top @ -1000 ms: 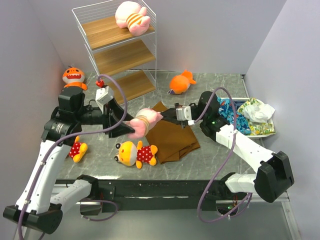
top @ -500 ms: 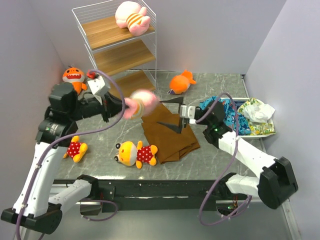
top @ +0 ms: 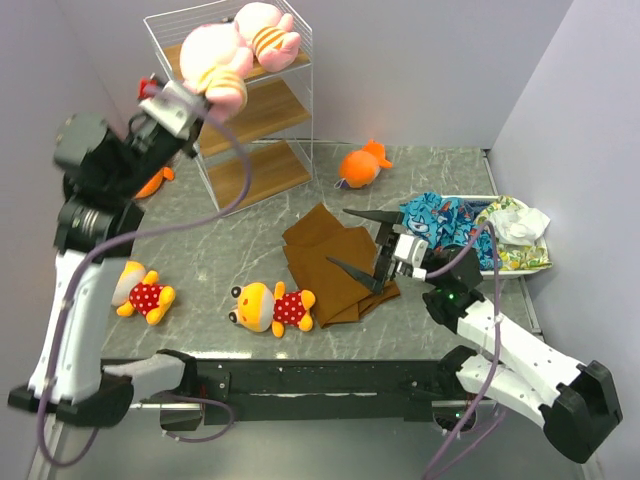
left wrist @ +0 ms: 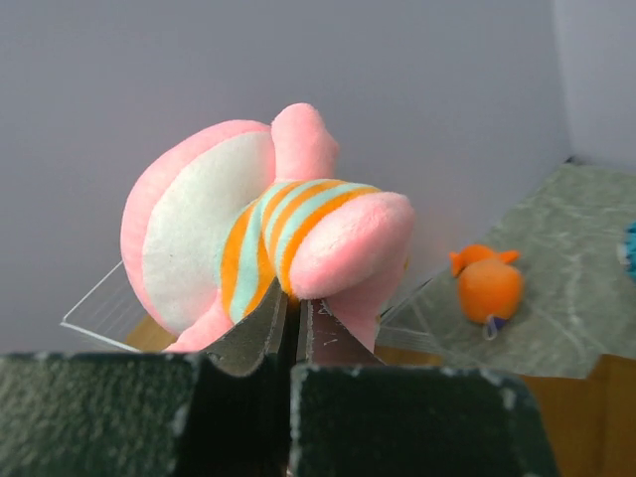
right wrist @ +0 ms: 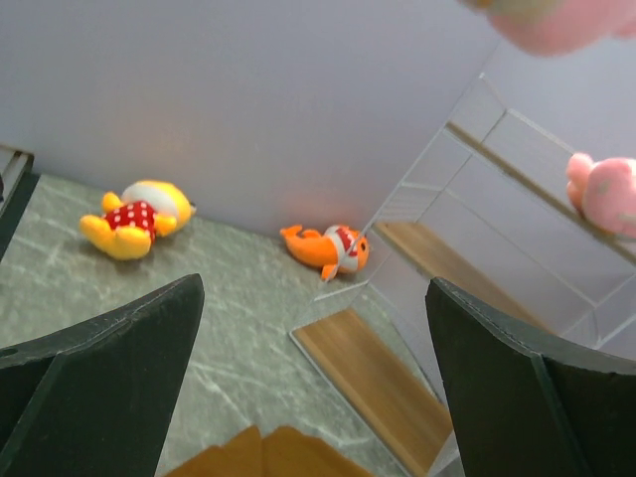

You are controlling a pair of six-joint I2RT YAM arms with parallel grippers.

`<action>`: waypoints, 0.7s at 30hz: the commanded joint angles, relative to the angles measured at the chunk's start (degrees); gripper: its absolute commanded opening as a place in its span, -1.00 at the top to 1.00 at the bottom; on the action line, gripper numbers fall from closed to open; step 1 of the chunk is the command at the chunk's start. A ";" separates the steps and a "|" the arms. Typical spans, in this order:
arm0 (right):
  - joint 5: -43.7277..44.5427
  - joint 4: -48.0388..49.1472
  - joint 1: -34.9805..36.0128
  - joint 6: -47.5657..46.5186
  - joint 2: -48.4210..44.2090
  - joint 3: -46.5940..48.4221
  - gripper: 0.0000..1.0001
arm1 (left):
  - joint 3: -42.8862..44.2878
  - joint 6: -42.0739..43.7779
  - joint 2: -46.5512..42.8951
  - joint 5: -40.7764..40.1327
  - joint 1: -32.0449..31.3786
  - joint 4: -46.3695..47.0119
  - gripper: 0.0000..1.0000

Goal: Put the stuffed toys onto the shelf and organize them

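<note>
A pink stuffed toy with yellow stripes [top: 215,55] [left wrist: 268,234] hangs in the air at the left end of the shelf's top level, with my left gripper [top: 205,88] [left wrist: 295,316] shut on its lower body. A second pink toy [top: 268,35] [right wrist: 606,194] lies on the top board of the white wire shelf [top: 250,112]. Two yellow toys in red dotted outfits [top: 272,305] [top: 143,295] lie on the table's near half. One orange shark [top: 362,165] [left wrist: 487,288] lies right of the shelf; another [top: 155,182] [right wrist: 333,248] is left of it, half hidden by my left arm. My right gripper [top: 365,243] [right wrist: 313,328] stands open and empty above the brown cloth.
A folded brown cloth [top: 335,262] lies mid-table. A white tray [top: 545,262] at the right edge holds a colourful fabric pile [top: 465,225]. Grey walls close in the left, back and right sides. The shelf's middle and bottom boards [right wrist: 368,388] are bare.
The left gripper closed on the pink toy, and the right gripper released it. The left arm carried it up and back to the shelf's top. The right arm drew back toward its base, jaws wide.
</note>
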 commanded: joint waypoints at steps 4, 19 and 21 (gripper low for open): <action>5.91 -3.22 5.84 -3.43 -4.17 1.30 -0.99 | 6.05 6.52 10.66 -14.81 0.08 8.29 0.98; 8.29 -5.60 9.80 -5.72 -5.58 2.53 -1.00 | 9.82 9.76 23.05 -22.39 0.79 14.11 0.89; 8.99 -5.68 9.89 -5.72 -6.19 2.27 -1.00 | 10.26 10.73 24.10 -22.39 0.79 14.46 0.76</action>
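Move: The striped pink toy is already in the left fingers. The free left end of the top shelf lies about 24 cm ahead of the left hand, 6 cm left and 9 cm below. The other pink toy, already shelved, sits roughly 27 cm ahead and 6 cm right, 6 cm lower; the wire side is 22 cm ahead, 13 cm left, 6 cm lower. From the right hand the free end is some 35 cm ahead, 26 cm left and 10 cm up. Still pinching the striped pink toy by its lower body, the left hand carries it forward about 17 cm onto the free left end of the top shelf, beside the other pink toy, sinking as it goes and turning some 20 degrees counter-clockwise. It starts fast and slows, fingers staying shut. The empty right hand, open, eases back a few centimetres. ##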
